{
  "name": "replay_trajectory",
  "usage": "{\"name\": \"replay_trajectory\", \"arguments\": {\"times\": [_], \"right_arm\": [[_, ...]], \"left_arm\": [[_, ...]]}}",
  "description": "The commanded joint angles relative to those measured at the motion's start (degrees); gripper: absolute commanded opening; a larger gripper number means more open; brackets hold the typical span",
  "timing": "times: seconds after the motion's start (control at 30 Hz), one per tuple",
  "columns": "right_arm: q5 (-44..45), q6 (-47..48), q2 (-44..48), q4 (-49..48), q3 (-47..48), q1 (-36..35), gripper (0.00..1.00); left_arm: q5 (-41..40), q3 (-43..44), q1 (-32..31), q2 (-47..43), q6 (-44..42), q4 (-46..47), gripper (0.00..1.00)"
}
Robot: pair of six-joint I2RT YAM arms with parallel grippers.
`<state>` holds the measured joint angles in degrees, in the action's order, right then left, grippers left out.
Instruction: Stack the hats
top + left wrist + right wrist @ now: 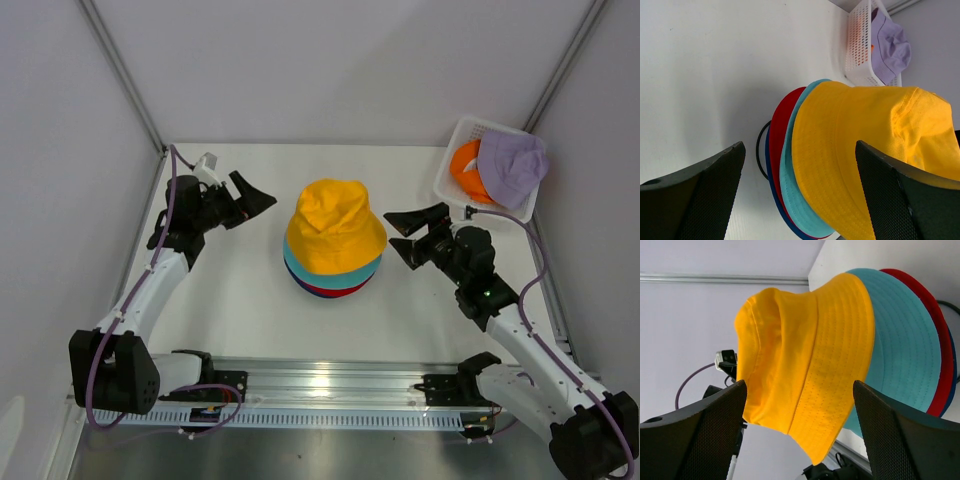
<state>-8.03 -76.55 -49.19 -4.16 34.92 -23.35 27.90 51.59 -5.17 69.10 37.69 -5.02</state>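
A stack of hats stands mid-table: the yellow hat (334,228) on top, then the teal (296,271), red (335,291) and navy brims. In the left wrist view the yellow hat (865,150), teal brim (790,185), red brim (782,125) and navy edge (771,175) show. The lavender hat (512,165) and orange hat (465,170) lie in the white basket (452,148). My left gripper (252,200) is open, left of the stack. My right gripper (414,236) is open, right of it. Both are empty.
A thin black wire frame (760,150) shows under the stack. The basket (860,45) sits in the far right corner against the wall. White walls enclose the table on three sides. A metal rail (320,385) runs along the near edge.
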Motion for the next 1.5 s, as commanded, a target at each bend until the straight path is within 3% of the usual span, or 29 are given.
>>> {"name": "replay_trajectory", "arguments": {"times": [0.0, 0.13, 0.37, 0.47, 0.57, 0.6, 0.67, 0.7, 0.73, 0.87, 1.23, 1.47], "right_arm": [[2.58, -1.15, -1.35, 2.66, 3.57, -1.43, 0.89], [4.25, -1.93, -1.26, 8.98, 5.42, -2.83, 0.89], [4.61, -3.86, -2.75, 10.23, 5.86, -4.5, 0.85], [4.08, -4.57, -3.89, 6.37, 4.73, -5.03, 0.76], [3.99, -4.83, -5.56, 4.87, 4.98, -5.39, 0.6], [3.82, -4.22, -6.0, 4.87, 5.25, -5.65, 0.43], [3.81, -3.34, -6.44, 4.87, 6.13, -6.0, 0.21], [4.25, -1.77, -6.36, 5.13, 6.39, -6.44, 0.04], [4.51, -0.54, -6.18, 5.65, 6.74, -6.61, 0.0], [7.51, 8.25, -3.38, 5.32, 4.47, -8.64, 0.0], [6.45, 24.96, 3.22, -14.88, -12.93, -9.87, 0.0], [5.48, 28.92, -3.19, -22.81, -15.49, -10.13, 0.0]], "left_arm": [[1.54, 0.61, 0.34, -1.6, 0.89, 1.94, 0.93], [1.37, 0.79, 0.34, -1.78, 0.45, 1.59, 0.93], [1.72, 1.05, 0.34, -1.69, 0.45, 1.41, 0.93], [1.81, 1.14, 0.34, -1.69, 0.28, 1.68, 0.93], [1.72, 1.32, 0.34, -1.6, 0.28, 1.68, 0.93], [1.72, 1.23, 0.34, -1.43, 0.28, 1.59, 0.93], [1.54, 1.32, 0.34, -1.25, 0.28, 1.59, 0.93], [1.54, 1.23, 0.34, -1.25, 0.28, 1.59, 0.93], [1.37, 1.23, 0.34, -1.25, 0.28, 1.68, 0.93], [1.54, 1.23, 0.34, -0.64, 0.89, 2.47, 0.93], [3.56, -1.22, 0.34, 1.91, 5.63, 8.53, 0.9], [6.9, -2.99, -1.94, 1.56, 10.12, 12.93, 0.69]]}}
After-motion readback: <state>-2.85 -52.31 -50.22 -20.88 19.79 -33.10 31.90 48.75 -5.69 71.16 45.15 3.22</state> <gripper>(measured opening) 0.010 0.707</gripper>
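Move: The yellow hat sits on the stack, its middle some 12 cm to the right hand's left, about 2 cm ahead and nearly level in height; the brim edge facing this hand is only about 3 cm left, level fore and aft, and 4 cm lower. Directly under the hat lies the turquoise one, about 12 cm left of the hand, neither ahead nor back, and 7 cm lower. From the left hand, the yellow hat's middle is about 14 cm right, 4 cm back, level in height. Down and a little left, the open right hand eases onto the near right edge of the yellow hat's brim, dips its fingertips and shuts them on the cloth, then draws the pinched edge about 4 cm farther down and a little back, tilting the fingers up some 25 degrees. Late on, the left hand edges right towards the hat, its wide-open fingers starting to close on nothing. ##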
